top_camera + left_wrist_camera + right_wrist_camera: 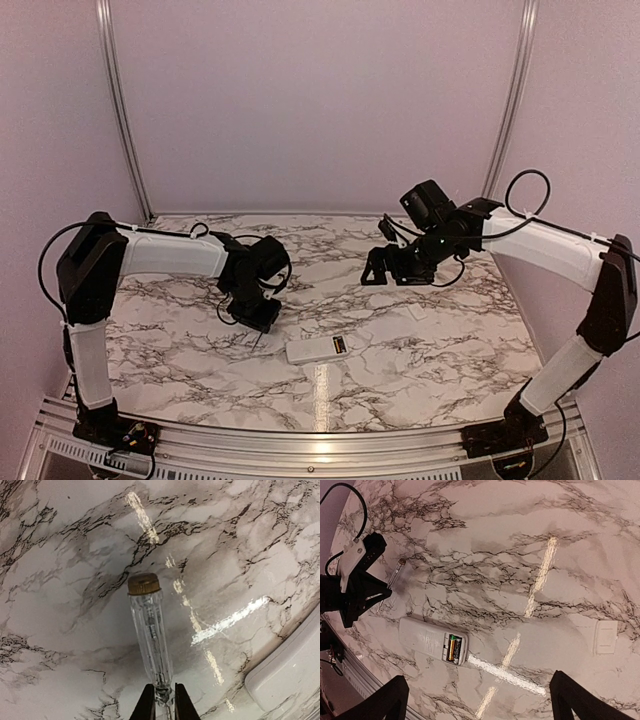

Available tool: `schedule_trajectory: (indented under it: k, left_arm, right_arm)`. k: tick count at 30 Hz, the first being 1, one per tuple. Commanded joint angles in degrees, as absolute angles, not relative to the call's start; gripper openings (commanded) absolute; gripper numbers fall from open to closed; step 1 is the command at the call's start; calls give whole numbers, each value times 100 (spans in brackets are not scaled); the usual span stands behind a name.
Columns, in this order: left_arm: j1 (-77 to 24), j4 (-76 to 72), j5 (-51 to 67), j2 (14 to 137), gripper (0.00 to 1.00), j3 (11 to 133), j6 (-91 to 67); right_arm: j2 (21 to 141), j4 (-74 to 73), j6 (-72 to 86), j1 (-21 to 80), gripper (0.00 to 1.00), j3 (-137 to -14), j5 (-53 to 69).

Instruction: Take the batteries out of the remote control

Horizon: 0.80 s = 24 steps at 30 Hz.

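The white remote control (312,349) lies flat near the table's front middle, recess up. In the right wrist view the remote (422,638) holds both batteries in its open recess: a golden-orange one (451,648) and a dark one (458,649). My left gripper (256,318) hovers just left of the remote. It (164,694) is shut on a clear-handled tool (150,630) with a gold cap (143,583). The remote's corner (290,672) shows at lower right. My right gripper (375,272) is open and empty, raised over the table with the remote below it (480,700).
A small flat white piece (417,312) lies right of the remote on the marble table (180,350); it also shows in the right wrist view (606,636). The left gripper (355,587) and its tool show at left there. A metal rail (320,445) runs along the front edge.
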<state>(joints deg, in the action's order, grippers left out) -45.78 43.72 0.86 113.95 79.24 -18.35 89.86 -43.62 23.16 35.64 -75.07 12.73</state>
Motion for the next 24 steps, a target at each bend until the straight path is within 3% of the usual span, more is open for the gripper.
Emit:
schedule_trajectory:
  k: [1, 15, 24]
  left_arm:
    - [-4609, 4012, 484, 10710, 0, 7805, -1582]
    - [-5050, 2962, 54, 9833, 0, 7597, -1519]
    - [-5032, 3342, -159, 10149, 0, 8260, -1500]
  right_arm:
    - [8609, -4248, 2526, 3533, 97, -7367, 1200]
    - [7990, -4384, 2741, 3533, 97, -7110, 1014]
    - [7912, -4440, 2897, 3533, 96, -7264, 1075]
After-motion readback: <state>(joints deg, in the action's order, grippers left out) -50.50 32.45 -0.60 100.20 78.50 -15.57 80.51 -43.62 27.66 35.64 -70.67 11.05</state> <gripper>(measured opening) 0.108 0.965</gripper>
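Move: To the right of the left hand, which already grips the screwdriver, lies the remote's open battery compartment, about 17 cm off and some 4 cm nearer the base, 1 cm lower. The remote's middle is roughly 12 cm right and 5 cm back, at the same height; the loose cover lies about 37 cm right and 4 cm ahead, 2 cm below. From the right hand the compartment is some 8 cm left, 6 cm back and 16 cm down. Lifting the pinched screwdriver about 11 cm up from the table, the left hand swings some 5 cm to the right as it rises, then goes on almost straight up, more slowly. Its wrist tips the fingers outward and to the right by roughly 25 degrees, grip unchanged. The empty, open right hand rises a little and backs off to the right. ##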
